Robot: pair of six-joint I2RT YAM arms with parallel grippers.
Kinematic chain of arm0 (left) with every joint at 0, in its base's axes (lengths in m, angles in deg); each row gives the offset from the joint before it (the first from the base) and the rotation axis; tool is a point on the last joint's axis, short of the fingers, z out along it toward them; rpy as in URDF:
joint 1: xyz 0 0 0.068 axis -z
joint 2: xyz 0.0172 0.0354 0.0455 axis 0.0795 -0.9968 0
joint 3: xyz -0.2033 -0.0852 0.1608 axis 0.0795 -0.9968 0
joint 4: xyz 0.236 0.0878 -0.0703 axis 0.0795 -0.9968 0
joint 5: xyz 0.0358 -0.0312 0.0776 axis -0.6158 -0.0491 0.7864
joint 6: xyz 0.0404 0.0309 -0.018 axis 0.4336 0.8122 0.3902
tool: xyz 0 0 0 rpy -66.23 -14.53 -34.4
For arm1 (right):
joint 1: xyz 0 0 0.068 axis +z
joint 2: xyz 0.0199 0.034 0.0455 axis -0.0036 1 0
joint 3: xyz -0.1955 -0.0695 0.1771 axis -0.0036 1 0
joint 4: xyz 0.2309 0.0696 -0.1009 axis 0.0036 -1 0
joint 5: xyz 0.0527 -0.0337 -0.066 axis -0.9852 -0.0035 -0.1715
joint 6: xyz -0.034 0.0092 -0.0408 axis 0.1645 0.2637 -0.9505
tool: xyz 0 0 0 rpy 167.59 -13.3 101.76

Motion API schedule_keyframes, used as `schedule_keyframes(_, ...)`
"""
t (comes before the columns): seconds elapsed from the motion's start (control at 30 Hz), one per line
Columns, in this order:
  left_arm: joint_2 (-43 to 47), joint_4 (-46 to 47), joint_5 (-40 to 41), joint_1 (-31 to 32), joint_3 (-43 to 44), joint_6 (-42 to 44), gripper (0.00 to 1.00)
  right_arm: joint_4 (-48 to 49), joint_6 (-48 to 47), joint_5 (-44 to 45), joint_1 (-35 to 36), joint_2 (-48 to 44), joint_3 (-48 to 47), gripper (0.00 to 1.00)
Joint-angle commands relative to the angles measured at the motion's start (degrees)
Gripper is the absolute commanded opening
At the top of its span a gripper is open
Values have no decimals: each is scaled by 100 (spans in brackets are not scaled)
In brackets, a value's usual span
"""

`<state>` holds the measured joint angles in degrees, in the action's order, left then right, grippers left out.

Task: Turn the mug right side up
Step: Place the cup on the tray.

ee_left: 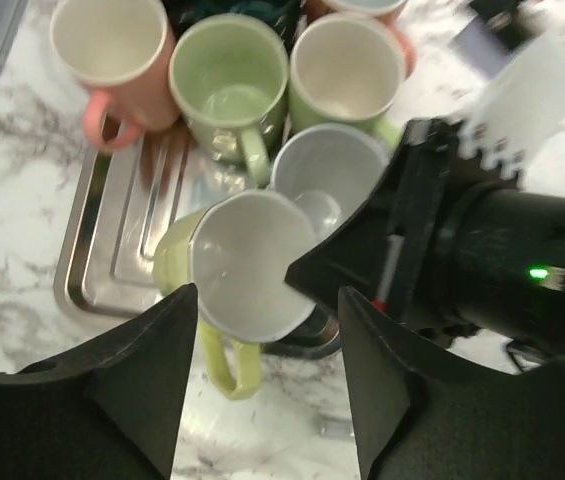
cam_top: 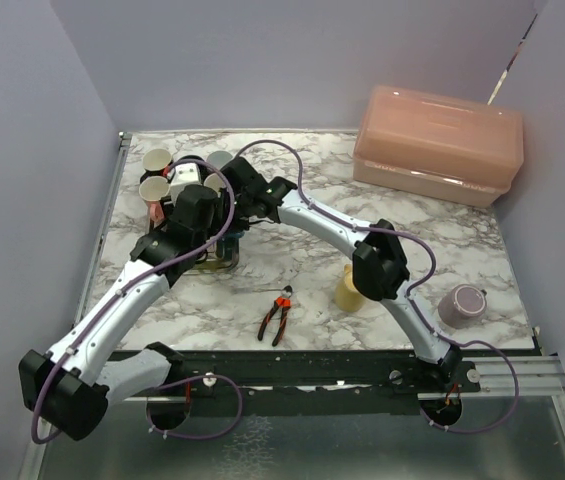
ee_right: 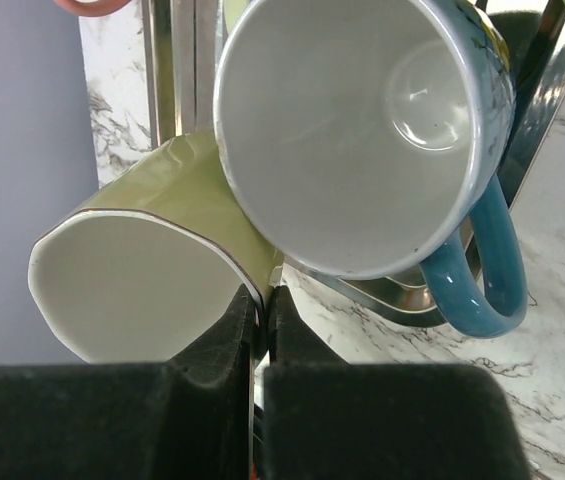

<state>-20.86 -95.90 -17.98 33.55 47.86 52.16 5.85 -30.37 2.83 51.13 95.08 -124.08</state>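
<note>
A yellow-green mug (ee_left: 242,265) lies tilted on its side at the near edge of a metal tray (ee_left: 112,250), its mouth facing the left wrist camera and its handle (ee_left: 224,360) hanging down over the marble. My right gripper (ee_right: 260,300) is shut on the rim of this mug (ee_right: 132,280), one finger inside and one outside. It reaches in from the right (ee_left: 302,275). My left gripper (ee_left: 267,300) is open, its fingers still above the mug, not yet around its rim. From the top view both grippers (cam_top: 224,235) crowd over the tray and hide the mug.
A blue mug (ee_right: 362,130) leans right beside the held one. Pink (ee_left: 112,40) and green (ee_left: 227,75) mugs stand upright in the tray. On the table lie pliers (cam_top: 278,317), a yellow cup (cam_top: 350,289), a purple mug (cam_top: 462,305) and a pink box (cam_top: 439,143).
</note>
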Motion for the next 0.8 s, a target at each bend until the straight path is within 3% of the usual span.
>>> schedule_keyframes(0.0, -300, -1475, -4, -302, 322, -979, 58, 489, -51, 66, 32, -564, 25, 1)
schedule_keyframes(0.2, -236, -1324, -705, -937, 46, -963, 58, 582, -37, 15, 33, -628, 91, 1)
schedule_keyframes(0.57, -568, -1059, -1594, -1837, -391, -725, 47, 1176, -149, -299, 72, -925, 560, 1)
schedule_keyframes(0.77, -720, -941, -1814, -2116, -445, -631, 26, 1249, -376, -308, 155, -942, 522, 1)
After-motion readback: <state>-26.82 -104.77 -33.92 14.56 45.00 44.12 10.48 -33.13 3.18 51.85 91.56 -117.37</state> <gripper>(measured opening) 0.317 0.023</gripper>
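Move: The left hand is empty, fingers open. The mug, pale green and held by the right fingers, lies about 11 cm below this hand, some 2 cm ahead and 3 cm to its left. A blue mug stands in the tray about 7 cm ahead and 4 cm to the left hand's right, and another green mug about 14 cm ahead and 3 cm to its left. From the right hand the mug is roughly 4 cm left, 1 cm ahead and 2 cm lower. The left hand drops about 8 cm and shifts some 5 cm to its left, down to the left side of the held mug's rim, while its wrist tips roughly 20 degrees farther down and also turns a little counter-clockwise. Its fingers close from well open to about a third, ending with one tip inside the mug and the other outside the wall, while the shut right hand stays almost in place and keeps its pinch on the opposite side of the rim. ##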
